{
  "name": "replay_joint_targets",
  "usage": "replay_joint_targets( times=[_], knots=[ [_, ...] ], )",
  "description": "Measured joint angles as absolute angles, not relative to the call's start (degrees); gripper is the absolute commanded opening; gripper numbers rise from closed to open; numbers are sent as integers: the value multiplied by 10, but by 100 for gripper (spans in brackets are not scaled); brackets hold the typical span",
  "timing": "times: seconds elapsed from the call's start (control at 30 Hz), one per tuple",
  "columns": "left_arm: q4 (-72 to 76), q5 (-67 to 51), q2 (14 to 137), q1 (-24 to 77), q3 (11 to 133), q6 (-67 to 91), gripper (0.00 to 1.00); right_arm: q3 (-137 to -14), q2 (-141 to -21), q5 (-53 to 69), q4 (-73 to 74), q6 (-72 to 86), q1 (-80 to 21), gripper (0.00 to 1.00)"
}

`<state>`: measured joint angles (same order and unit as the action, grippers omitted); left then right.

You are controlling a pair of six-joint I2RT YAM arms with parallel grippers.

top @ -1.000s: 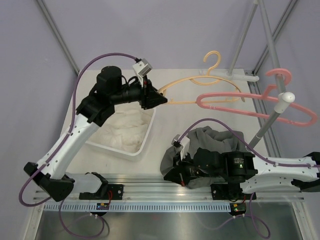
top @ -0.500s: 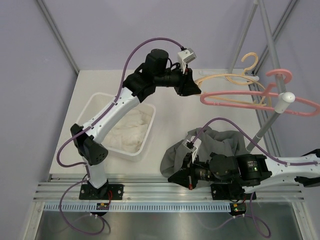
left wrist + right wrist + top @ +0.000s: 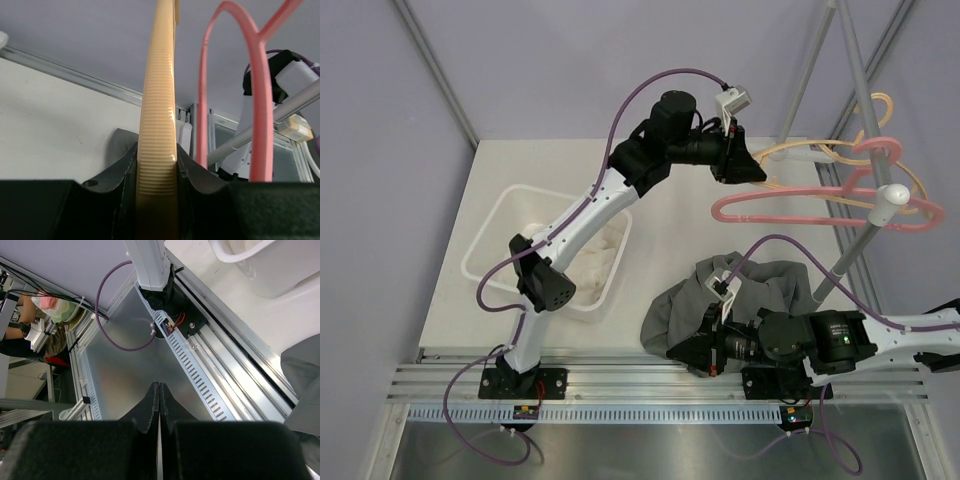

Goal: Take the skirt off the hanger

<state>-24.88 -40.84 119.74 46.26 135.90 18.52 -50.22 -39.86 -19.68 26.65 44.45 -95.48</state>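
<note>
The grey skirt (image 3: 760, 285) lies crumpled on the table at the front right, off any hanger; its edge shows in the right wrist view (image 3: 302, 385). My left gripper (image 3: 752, 165) is raised at the back, shut on the bare beige hanger (image 3: 820, 150), whose ribbed arm (image 3: 160, 100) sits pinched between the jaws of the left gripper (image 3: 157, 175). The hanger's hook reaches the clothes rack beside the pink hanger (image 3: 820, 212). My right gripper (image 3: 688, 352) hovers well above the table by the skirt's near edge, shut and empty, with the right gripper (image 3: 159, 390) pointing over the front rail.
A white bin (image 3: 485, 240) with white cloth stands at the left. The rack's grey pole (image 3: 865, 235) slants up at the right, the pink hanger (image 3: 260, 100) hanging on it. An aluminium rail (image 3: 620, 375) runs along the table's front edge.
My left arm has swung right, carrying the beige hanger from above the bin to the rack. The right gripper has shifted slightly right, still shut.
</note>
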Motion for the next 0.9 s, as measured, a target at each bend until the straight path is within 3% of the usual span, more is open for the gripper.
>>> replay_joint_targets(
  times=[0.9],
  knots=[
    [-124, -422, 1242, 502, 1389, 264, 0, -472, -400, -220, 233, 448, -969, 0]
  ],
)
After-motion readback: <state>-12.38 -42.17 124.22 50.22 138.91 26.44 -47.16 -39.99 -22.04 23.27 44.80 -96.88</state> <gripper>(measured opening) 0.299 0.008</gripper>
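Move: The beige hanger is already gripped by its left shoulder. The stretch of rail it is going to lies about 15 cm to the left hand's right, 4 ahead and some 12 above. The pink hanger's middle is roughly 12 cm right, 4 back and 2 above; the rail's near end about 16 right, 9 back and 12 above. From the idle right hand, that stretch of rail is some 30 cm ahead, 25 right and 23 up. The beige hanger, kept pinched in the left fingers, is carried about 5 cm to the right and 3 cm back, passing under the rail towards its far side beside the pink hanger. It then rises some 2 cm and slows almost to a stop, while the wrist tips the fingertips up by nearly 10 degrees and turns slightly clockwise. ##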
